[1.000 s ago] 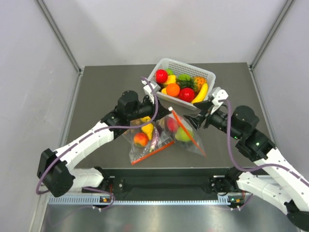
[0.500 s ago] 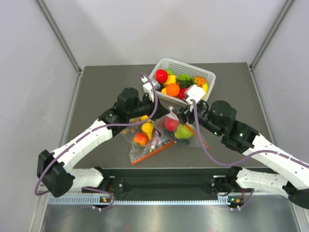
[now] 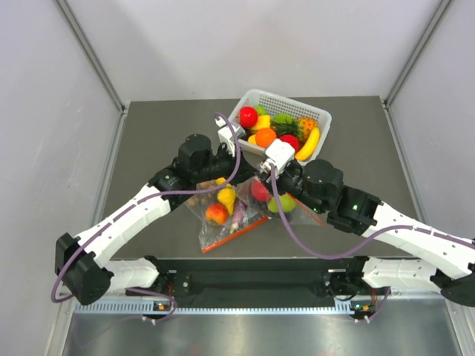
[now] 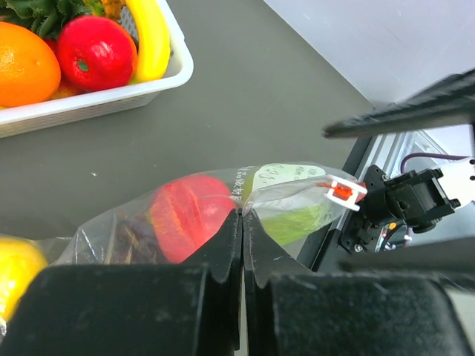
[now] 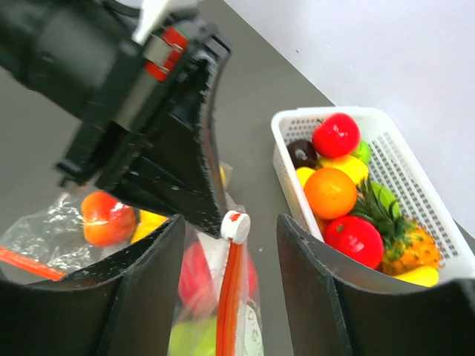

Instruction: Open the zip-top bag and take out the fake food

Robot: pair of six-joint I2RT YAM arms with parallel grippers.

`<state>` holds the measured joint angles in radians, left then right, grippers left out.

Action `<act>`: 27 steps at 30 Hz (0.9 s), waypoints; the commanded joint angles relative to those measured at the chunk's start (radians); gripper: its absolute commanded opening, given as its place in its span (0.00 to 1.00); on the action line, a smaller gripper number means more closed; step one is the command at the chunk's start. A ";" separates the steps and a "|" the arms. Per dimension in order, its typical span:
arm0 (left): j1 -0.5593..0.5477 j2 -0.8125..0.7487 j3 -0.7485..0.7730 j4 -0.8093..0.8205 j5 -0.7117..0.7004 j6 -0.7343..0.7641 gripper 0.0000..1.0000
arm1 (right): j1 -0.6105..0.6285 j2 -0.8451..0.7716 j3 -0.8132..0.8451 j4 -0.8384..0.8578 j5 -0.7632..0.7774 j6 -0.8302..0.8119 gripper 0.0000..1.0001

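Observation:
The zip-top bag (image 3: 276, 200) lies just in front of the basket. It holds fake food: a red apple (image 4: 189, 215), a green pear (image 4: 297, 220) and a dark grape bunch (image 4: 128, 239). My left gripper (image 4: 243, 216) is shut on the bag's top edge, next to the apple. The bag's orange-red zip strip (image 5: 228, 297) ends in a white slider (image 5: 236, 225). That slider stands between the fingers of my right gripper (image 5: 231, 248), which is open with a gap on each side. In the top view the right gripper (image 3: 263, 173) faces the left gripper (image 3: 247, 165) over the bag.
A white basket (image 3: 320, 117) of fruit stands behind the bag, with an orange (image 3: 266, 137) and a banana (image 3: 309, 143) in it. A second clear bag (image 3: 223, 219) with a yellow pear and a red-yellow apple lies left of the zip-top bag, under the left arm.
My right arm has swung left from the bag's right side to its top end. Its jaws have narrowed around the slider. The left gripper has kept its hold.

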<state>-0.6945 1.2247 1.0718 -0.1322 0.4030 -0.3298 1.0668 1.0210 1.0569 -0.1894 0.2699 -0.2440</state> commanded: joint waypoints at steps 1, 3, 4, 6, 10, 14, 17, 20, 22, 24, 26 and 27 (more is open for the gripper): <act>0.004 -0.056 0.043 0.055 0.011 0.014 0.00 | 0.015 0.017 0.071 0.036 0.089 -0.012 0.52; 0.004 -0.063 0.039 0.052 0.010 0.015 0.00 | 0.015 0.030 0.075 0.039 0.116 -0.015 0.50; 0.004 -0.068 0.039 0.054 0.013 0.015 0.00 | 0.015 0.031 0.074 0.041 0.124 -0.017 0.49; 0.004 -0.073 0.034 0.055 0.020 0.014 0.00 | 0.015 0.034 0.071 0.048 0.137 -0.020 0.48; 0.004 -0.079 0.028 0.054 0.023 0.012 0.00 | 0.015 0.037 0.075 0.059 0.138 -0.024 0.40; 0.004 -0.085 0.024 0.054 0.026 0.014 0.00 | 0.015 0.045 0.075 0.064 0.137 -0.034 0.27; 0.004 -0.094 0.019 0.054 0.031 0.020 0.00 | 0.015 0.047 0.074 0.062 0.126 -0.040 0.16; 0.004 -0.102 0.011 0.057 0.031 0.031 0.00 | 0.013 0.042 0.072 0.053 0.103 -0.035 0.04; 0.004 -0.117 -0.010 0.094 0.030 0.049 0.04 | 0.013 0.036 0.069 0.048 0.075 -0.028 0.00; 0.004 -0.140 -0.036 0.123 0.034 0.075 0.25 | 0.007 0.021 0.061 0.044 0.037 -0.021 0.00; 0.004 -0.154 -0.050 0.177 0.045 0.097 0.58 | -0.010 0.004 0.060 0.028 0.008 -0.006 0.00; 0.004 -0.163 -0.061 0.186 0.062 0.118 0.64 | -0.025 -0.002 0.060 0.024 -0.018 -0.002 0.00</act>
<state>-0.6941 1.1137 1.0271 -0.0849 0.4255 -0.2680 1.0615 1.0653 1.0821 -0.1810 0.3233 -0.2661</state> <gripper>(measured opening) 0.600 0.094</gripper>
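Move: The white end tab of the bag's orange zip stands between the right hand's parted fingers, about 2 cm ahead of its hand point, 1 cm right and 1 cm below. In the bag, the red fruit lies some 14 cm straight below that hand, the green fruit about 4 cm back and 7 cm right at the same depth. The left hand pinches the film; from it the tab is roughly 2 cm back and 3 cm right, at its height. The right hand eases about 2 cm forward, turning slightly clockwise, and closes its half-open fingers on the white end tab of the zip, pinching it, then draws back about half a centimetre still gripping. The left hand keeps its pinch on the film while rising some 1.5 cm, and once the right has hold it opens and lets go, backing up to about 3 cm higher and a little back and left, its fingertips tipping up slightly. ##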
